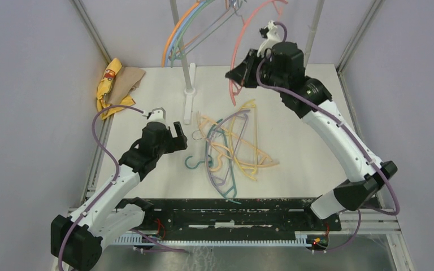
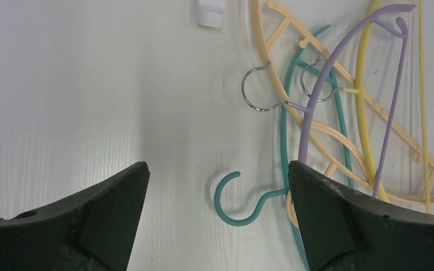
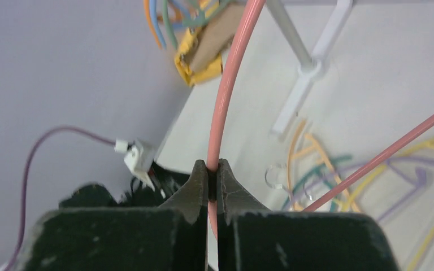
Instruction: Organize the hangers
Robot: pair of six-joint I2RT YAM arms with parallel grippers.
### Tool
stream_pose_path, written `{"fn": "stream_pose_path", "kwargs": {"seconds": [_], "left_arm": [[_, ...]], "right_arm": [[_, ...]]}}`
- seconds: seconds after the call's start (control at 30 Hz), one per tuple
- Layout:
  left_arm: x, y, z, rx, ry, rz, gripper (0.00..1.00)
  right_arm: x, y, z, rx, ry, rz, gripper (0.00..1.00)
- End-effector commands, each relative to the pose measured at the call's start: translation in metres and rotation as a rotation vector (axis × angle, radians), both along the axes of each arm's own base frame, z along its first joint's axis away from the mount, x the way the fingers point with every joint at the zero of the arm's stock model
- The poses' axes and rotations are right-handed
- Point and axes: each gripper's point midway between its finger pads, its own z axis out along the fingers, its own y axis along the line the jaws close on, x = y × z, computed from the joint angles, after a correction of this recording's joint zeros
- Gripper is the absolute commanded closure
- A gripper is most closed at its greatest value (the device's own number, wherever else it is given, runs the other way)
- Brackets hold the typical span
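A pink hanger (image 1: 241, 38) hangs in the air above the back of the table, with my right gripper (image 1: 236, 72) shut on its curved arm (image 3: 226, 96); the right gripper (image 3: 209, 165) pinches that thin bar between its fingertips. Several hangers (image 1: 233, 148) lie tangled on the table: peach (image 2: 316, 51), purple (image 2: 393, 101), yellow (image 2: 363, 113) and teal. My left gripper (image 1: 176, 134) hovers open just left of the pile. In its wrist view the teal hanger's hook (image 2: 231, 203) lies between the wide-open left gripper (image 2: 218, 169) fingers, untouched. More hangers (image 1: 183, 31), orange, blue and green, hang on the rack at the back.
A grey rack pole (image 1: 176, 22) rises at the back, with a white foot (image 1: 189, 107) on the table near the pile. A second pole (image 1: 315, 22) stands at the back right. A yellow cloth and cardboard (image 1: 113, 84) lie at the back left corner.
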Motion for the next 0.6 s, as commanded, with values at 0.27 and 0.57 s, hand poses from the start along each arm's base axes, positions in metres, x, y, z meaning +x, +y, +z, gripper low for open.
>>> {"fn": "stream_pose_path", "kwargs": {"seconds": [0.27, 0.57], "left_arm": [[0.011, -0.004, 0.037, -0.043, -0.097, -0.003, 0.01], [0.008, 0.002, 0.035, -0.022, -0.093, 0.01, 0.01]], "right_arm": [[0.1, 0.012, 0.12, 0.303, -0.218, 0.011, 0.99], [0.136, 0.014, 0.113, 0.395, -0.156, -0.005, 0.99]]}}
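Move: The pink hanger is already in my right hand, well above the table. The orange, blue and green hangers on the rack are about 20 cm ahead of that hand, 11 cm to its left and 10 cm higher. The foot of the rack's left post is some 15 cm ahead, 15 cm left and 37 cm below; the purple hanger lies about 9 cm back, nearly straight below. From my left hand the hung hangers are about 25 cm ahead, 7 cm right and 33 cm up. I keep the pink hanger's shoulder pinched in my shut right fingers and sweep it forward about 14 cm towards the hung hangers, quickly at first and then easing off. I lift roughly 7 cm on the way, most of it early, and roll the wrist some 15 degrees so its left side rises. ##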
